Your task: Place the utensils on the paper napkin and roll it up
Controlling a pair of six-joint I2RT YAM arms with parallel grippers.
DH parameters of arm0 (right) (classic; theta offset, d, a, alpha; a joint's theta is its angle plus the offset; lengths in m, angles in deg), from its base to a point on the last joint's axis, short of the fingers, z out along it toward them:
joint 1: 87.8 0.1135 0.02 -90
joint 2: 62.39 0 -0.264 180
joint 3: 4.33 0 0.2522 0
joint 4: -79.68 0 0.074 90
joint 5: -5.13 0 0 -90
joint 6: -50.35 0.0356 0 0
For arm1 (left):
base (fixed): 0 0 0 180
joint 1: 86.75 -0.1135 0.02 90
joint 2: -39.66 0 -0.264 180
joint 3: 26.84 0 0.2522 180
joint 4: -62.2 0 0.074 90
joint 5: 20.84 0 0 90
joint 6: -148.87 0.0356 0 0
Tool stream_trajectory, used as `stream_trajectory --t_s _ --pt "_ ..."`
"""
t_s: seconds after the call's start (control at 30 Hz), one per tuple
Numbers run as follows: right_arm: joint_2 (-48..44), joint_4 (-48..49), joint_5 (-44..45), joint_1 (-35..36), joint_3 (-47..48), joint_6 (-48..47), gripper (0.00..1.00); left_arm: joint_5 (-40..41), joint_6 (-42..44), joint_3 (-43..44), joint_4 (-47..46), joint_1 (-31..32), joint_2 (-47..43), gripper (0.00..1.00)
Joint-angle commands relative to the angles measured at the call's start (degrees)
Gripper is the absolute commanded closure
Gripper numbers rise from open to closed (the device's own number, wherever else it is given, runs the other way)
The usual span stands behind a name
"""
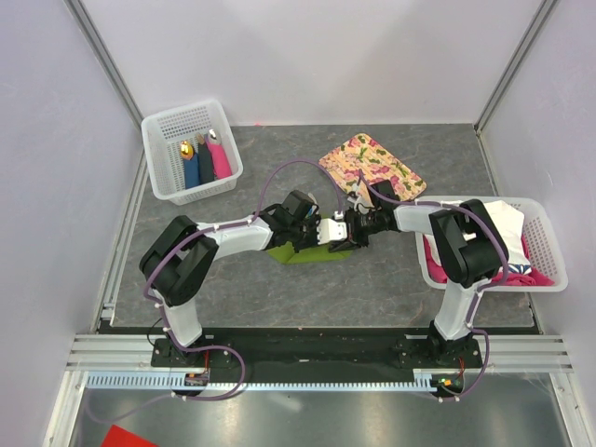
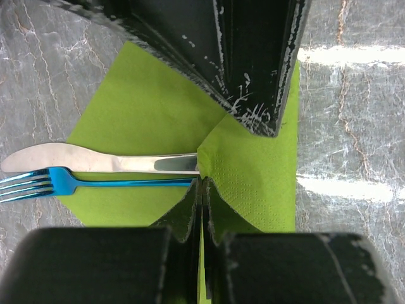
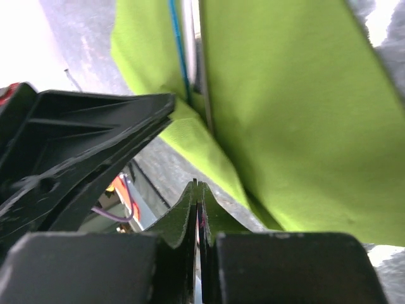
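Observation:
The olive-green paper napkin (image 2: 145, 107) lies flat on the grey table, with one flap folded over the handles of the utensils. These are a silvery knife (image 2: 95, 159) and a bright blue fork (image 2: 57, 180), side by side, their heads sticking out past the napkin's back edge. My left gripper (image 2: 202, 182) is shut on the corner of that flap. My right gripper (image 3: 197, 183) is shut just beside the napkin's (image 3: 297, 107) edge, with no green showing between its jaws. In the top view the two grippers meet tip to tip over the napkin (image 1: 303, 253).
A white basket (image 1: 163, 140) at the back left holds dark blue and pink bundles. The pink-flowered tray (image 1: 372, 168) lies behind the grippers. A second white basket (image 1: 549, 270) with white and pink cloths stands at the right.

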Motion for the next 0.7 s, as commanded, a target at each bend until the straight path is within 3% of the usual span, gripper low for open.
stream_trajectory --t_s 0.0,0.33,0.43,0.47,0.57,0.67 --pt "1.5 0.5 2.4 0.2 0.9 -0.8 0.96 -0.1 0.9 2.0 -2.3 -0.4 0.7 0.98" --pt "3.0 -2.2 6.5 0.3 1.6 -1.9 1.0 0.1 -0.9 2.9 -2.3 -0.8 0.9 0.95" --pt "3.0 -2.9 7.5 0.3 1.5 -2.1 1.0 -0.4 -3.4 4.2 -0.4 -1.8 -0.2 0.87" --pt "3.1 -2.9 7.7 0.2 1.5 -1.9 1.0 -0.6 -5.6 5.1 0.0 -2.1 -1.1 0.78" --pt "2.8 -3.0 9.0 0.2 1.1 -1.6 1.0 -3.0 -11.4 6.1 2.5 -4.9 -5.1 0.63" --pt "2.8 -3.1 9.4 0.2 0.9 -1.3 1.0 -7.8 -19.4 7.0 6.9 -8.8 -8.7 0.62"
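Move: The left gripper's shut tips sit on the tip of the napkin's folded-over flap, about 1 cm below its hand point. From that hand, the knife's middle is some 6 cm ahead and 1 cm right, and the fork's middle about 6 cm straight ahead. The right gripper hovers over the flap's right end, which lies around 3 cm below, 1 cm back and 1 cm to its right. Bring the right gripper, kept shut, straight down about 3 cm and slightly right, tipping it a little, until its tips press on the right end of the folded flap; then hold there. Keep the left tips on the flap's tip meanwhile, then open those fingers part way and lift off up and forward, some 2.5 cm each way, swinging slightly left. ##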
